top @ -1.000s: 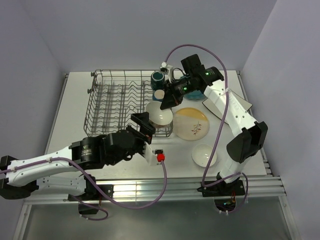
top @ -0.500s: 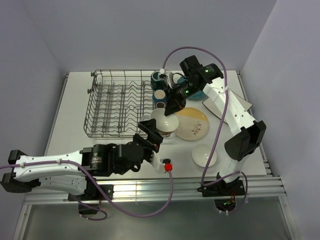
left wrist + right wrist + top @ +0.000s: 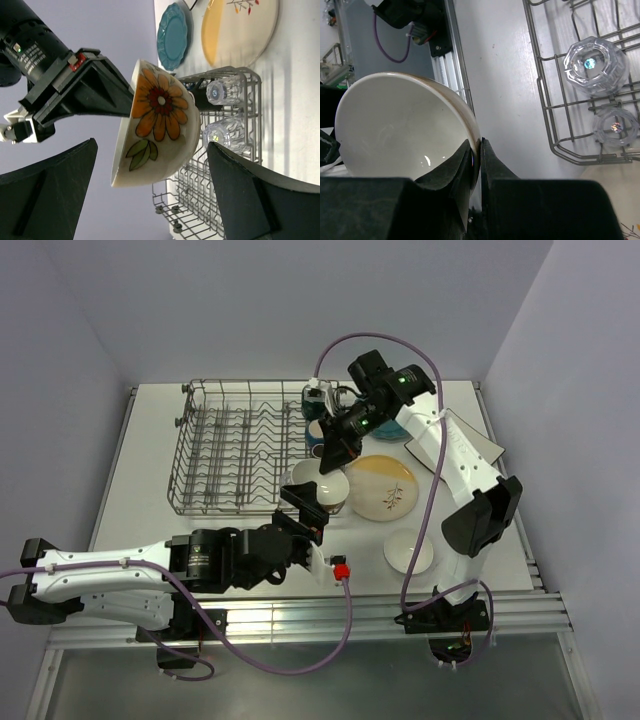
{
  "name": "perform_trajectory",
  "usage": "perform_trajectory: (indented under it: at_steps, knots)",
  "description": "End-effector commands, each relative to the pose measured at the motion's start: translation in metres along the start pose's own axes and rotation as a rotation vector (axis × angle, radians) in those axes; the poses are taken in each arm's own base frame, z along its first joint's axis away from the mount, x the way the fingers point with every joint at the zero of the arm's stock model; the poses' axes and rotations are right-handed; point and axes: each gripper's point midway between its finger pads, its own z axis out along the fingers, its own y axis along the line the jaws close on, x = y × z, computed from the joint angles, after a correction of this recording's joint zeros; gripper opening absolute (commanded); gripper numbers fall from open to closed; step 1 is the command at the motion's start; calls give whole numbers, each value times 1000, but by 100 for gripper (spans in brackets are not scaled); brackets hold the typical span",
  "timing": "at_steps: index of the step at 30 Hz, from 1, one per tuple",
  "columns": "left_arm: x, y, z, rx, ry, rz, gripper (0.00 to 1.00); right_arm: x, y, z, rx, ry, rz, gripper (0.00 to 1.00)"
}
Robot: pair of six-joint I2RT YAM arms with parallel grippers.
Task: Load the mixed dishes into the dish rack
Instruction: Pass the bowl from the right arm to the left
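A bowl (image 3: 155,125), white inside with an orange flower painted outside, hangs tilted above the front right corner of the dish rack (image 3: 240,450). My right gripper (image 3: 480,150) is shut on its rim, one finger inside and one outside. My left gripper (image 3: 152,150) is open just in front of the bowl (image 3: 325,485). Its wide fingers (image 3: 45,190) stand on either side of the bowl without touching it. Two clear glasses (image 3: 597,65) sit upside down in the rack's corner. A yellow-cream plate (image 3: 385,488) and a second white bowl (image 3: 408,550) lie on the table.
Two dark mugs (image 3: 318,430) stand at the rack's right side. A teal plate (image 3: 172,35) lies behind the yellow one. A white square plate (image 3: 470,440) sits at the far right. Upright tines fill most of the rack.
My left arm swung right and forward until its open fingers flank the bowl. My right gripper carried the bowl slightly left and toward the front of the table.
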Motion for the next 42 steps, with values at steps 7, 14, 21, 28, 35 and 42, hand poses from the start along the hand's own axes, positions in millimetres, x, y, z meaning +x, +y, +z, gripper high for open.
perform_trajectory:
  at_steps: [7,14,21,28,35,42]
  knots:
    - [-12,5,2,33,-62,-99,99,1,44,4,-148,22,62,0]
    - [4,-1,1,75,-28,-87,99,6,46,4,-157,25,62,0]
    - [14,-6,2,85,-1,-46,99,12,48,8,-181,37,82,0]
    - [18,-4,9,88,3,-18,99,23,62,19,-229,77,92,0]
    - [17,-11,12,121,-1,-4,99,20,68,20,-252,74,94,0]
    - [18,-15,15,130,5,11,99,19,76,22,-285,74,106,0]
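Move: The bowl, held by its rim in the right gripper, has its middle about 5 cm ahead, 5 right and 3 below the open left hand. From the right hand, the left gripper waits some 10 cm back, 7 left and slightly higher; below by about 23 cm stand the small glass, 6 ahead and 3 left, and the large glass, 5 ahead and 11 left. The yellow-white plate lies 8 ahead, 11 right, 28 down. Right arm carries the pinched bowl back about 4 cm and left, slightly down; open left gripper sinks 3 cm. ##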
